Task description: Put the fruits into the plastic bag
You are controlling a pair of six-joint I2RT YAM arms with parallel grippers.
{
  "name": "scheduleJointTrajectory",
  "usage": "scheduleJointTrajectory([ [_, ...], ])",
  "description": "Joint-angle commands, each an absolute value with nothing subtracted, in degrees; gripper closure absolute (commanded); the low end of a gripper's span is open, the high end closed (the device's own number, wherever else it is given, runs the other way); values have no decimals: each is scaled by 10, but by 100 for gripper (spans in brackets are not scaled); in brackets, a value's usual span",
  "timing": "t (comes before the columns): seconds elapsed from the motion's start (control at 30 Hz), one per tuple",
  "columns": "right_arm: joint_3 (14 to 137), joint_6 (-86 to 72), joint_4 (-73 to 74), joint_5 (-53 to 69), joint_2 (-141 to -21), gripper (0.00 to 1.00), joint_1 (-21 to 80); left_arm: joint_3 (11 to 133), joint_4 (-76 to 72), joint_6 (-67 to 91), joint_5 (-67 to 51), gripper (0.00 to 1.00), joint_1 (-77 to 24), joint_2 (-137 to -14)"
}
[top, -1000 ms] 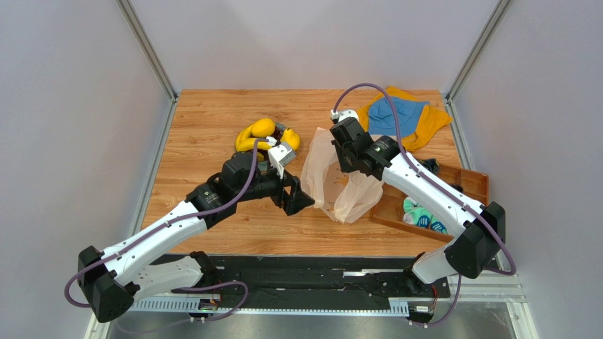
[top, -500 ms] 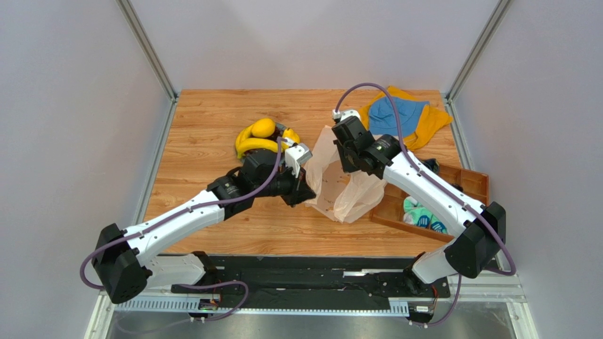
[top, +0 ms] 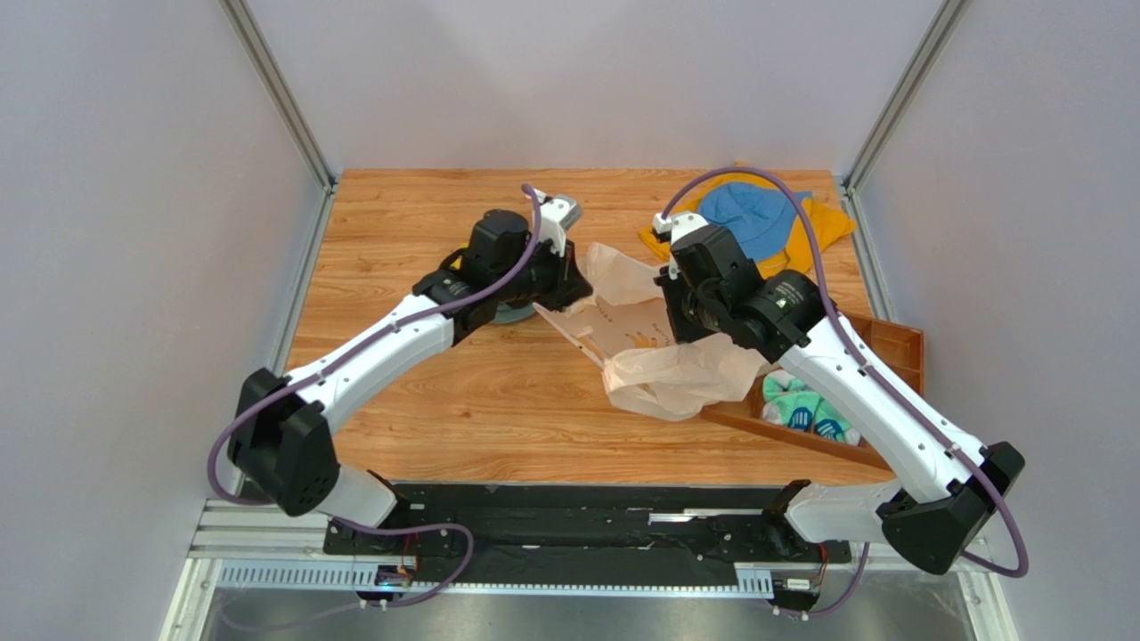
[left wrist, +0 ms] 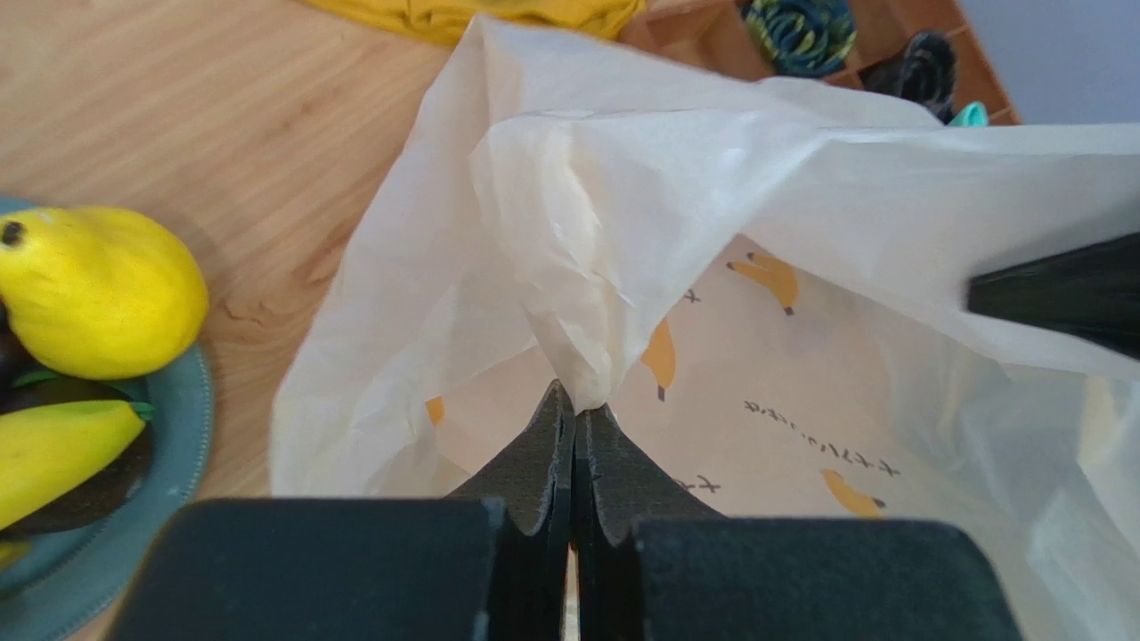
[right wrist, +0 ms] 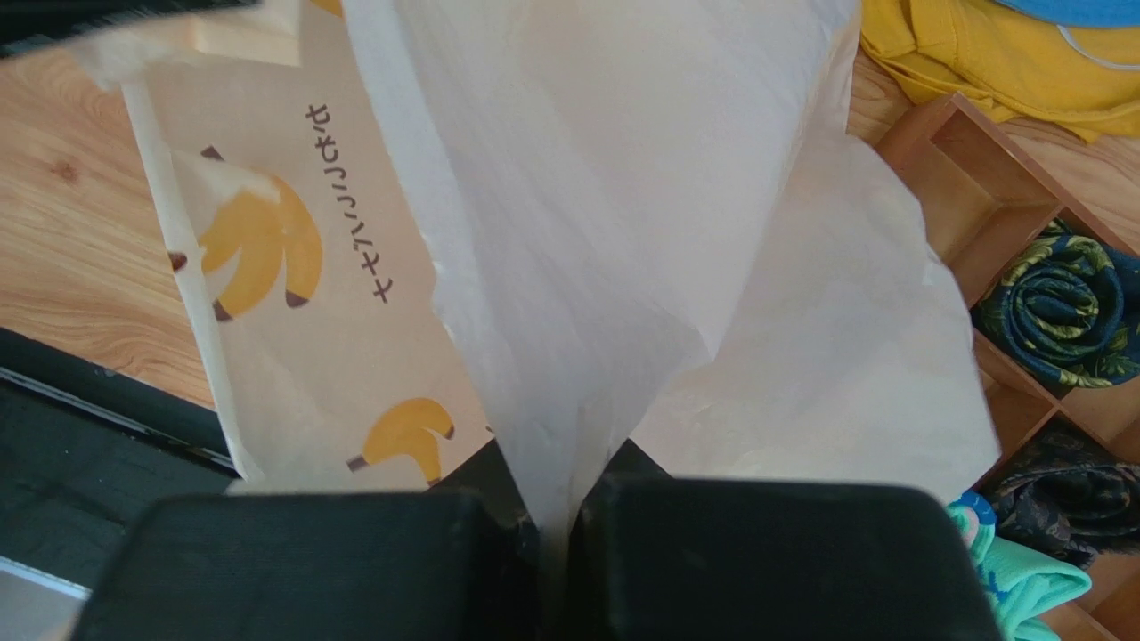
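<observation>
The plastic bag [top: 669, 374], pale peach with banana prints, lies stretched between both arms at mid table. My left gripper [top: 573, 291] is shut on a bunched fold of the bag [left wrist: 749, 200] at its left edge, pinched at the fingertips [left wrist: 576, 407]. My right gripper [top: 689, 321] is shut on the bag [right wrist: 602, 200], whose film runs down between its jaws [right wrist: 555, 501]. In the left wrist view a roundish yellow fruit [left wrist: 94, 287], a banana [left wrist: 60, 454] and a dark fruit [left wrist: 74, 501] lie on the grey-blue plate [left wrist: 161, 534]. From above, my left arm hides the fruits.
Orange and blue cloths [top: 756, 221] lie at the back right. A wooden compartment tray [top: 890, 350] with rolled socks [top: 803, 401] sits at the right, touching the bag's right side. The cage walls close in the table's sides.
My left gripper shut on the bag's left edge and pulled it back over the plate. The right arm shifted right. The bag now lies spread wider.
</observation>
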State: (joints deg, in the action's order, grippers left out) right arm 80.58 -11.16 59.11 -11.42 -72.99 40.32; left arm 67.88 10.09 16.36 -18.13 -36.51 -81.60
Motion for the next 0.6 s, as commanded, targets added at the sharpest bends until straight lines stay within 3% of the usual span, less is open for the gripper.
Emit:
scheduleJointTrajectory([
  [0.0, 799, -141, 563, -145, -739, 100, 400, 706, 88, 155, -200, 100, -367, -853],
  [0.03, 799, -143, 559, -149, -750, 100, 399, 710, 89, 156, -198, 98, -367, -854],
  [0.1, 799, -149, 548, -151, -759, 100, 394, 714, 92, 153, -200, 84, -367, -852],
  [0.13, 797, -152, 546, -153, -763, 100, 391, 715, 94, 150, -201, 61, -367, -847],
  [0.23, 791, -161, 534, -149, -772, 100, 372, 703, 98, 133, -200, 26, -367, -819],
  [0.4, 764, -168, 507, -116, -765, 100, 338, 654, 96, 120, -164, 12, -363, -728],
  [0.57, 757, -168, 500, -106, -764, 100, 332, 609, 98, 143, -107, 11, -334, -647],
])
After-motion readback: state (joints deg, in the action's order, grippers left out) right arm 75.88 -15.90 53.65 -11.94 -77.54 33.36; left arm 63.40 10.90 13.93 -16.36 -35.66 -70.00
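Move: About 14 cm to the right of the left hand, 1 cm ahead and roughly 14 cm below, lies the middle of the plastic bag, whose rim both grippers already hold. From that hand the pear is some 15 cm ahead, 5 cm left, and the fruit bowl 15 cm ahead, 11 cm left, both about 16 cm down. From the right hand the bag's middle is 7 cm ahead, 6 cm left, and the wooden tray 2 cm ahead, 19 cm right. Lowering the pinched rim about 4 cm, the left hand opens its fingers wide and lets go of the bag, then climbs some 8 cm, drawing left and slightly back, away from the bag. The right gripper keeps its pinch on the other side of the rim and carries it down and forward, about 4 cm and 3 cm, drifting a little right while turning some 10 degrees clockwise. ##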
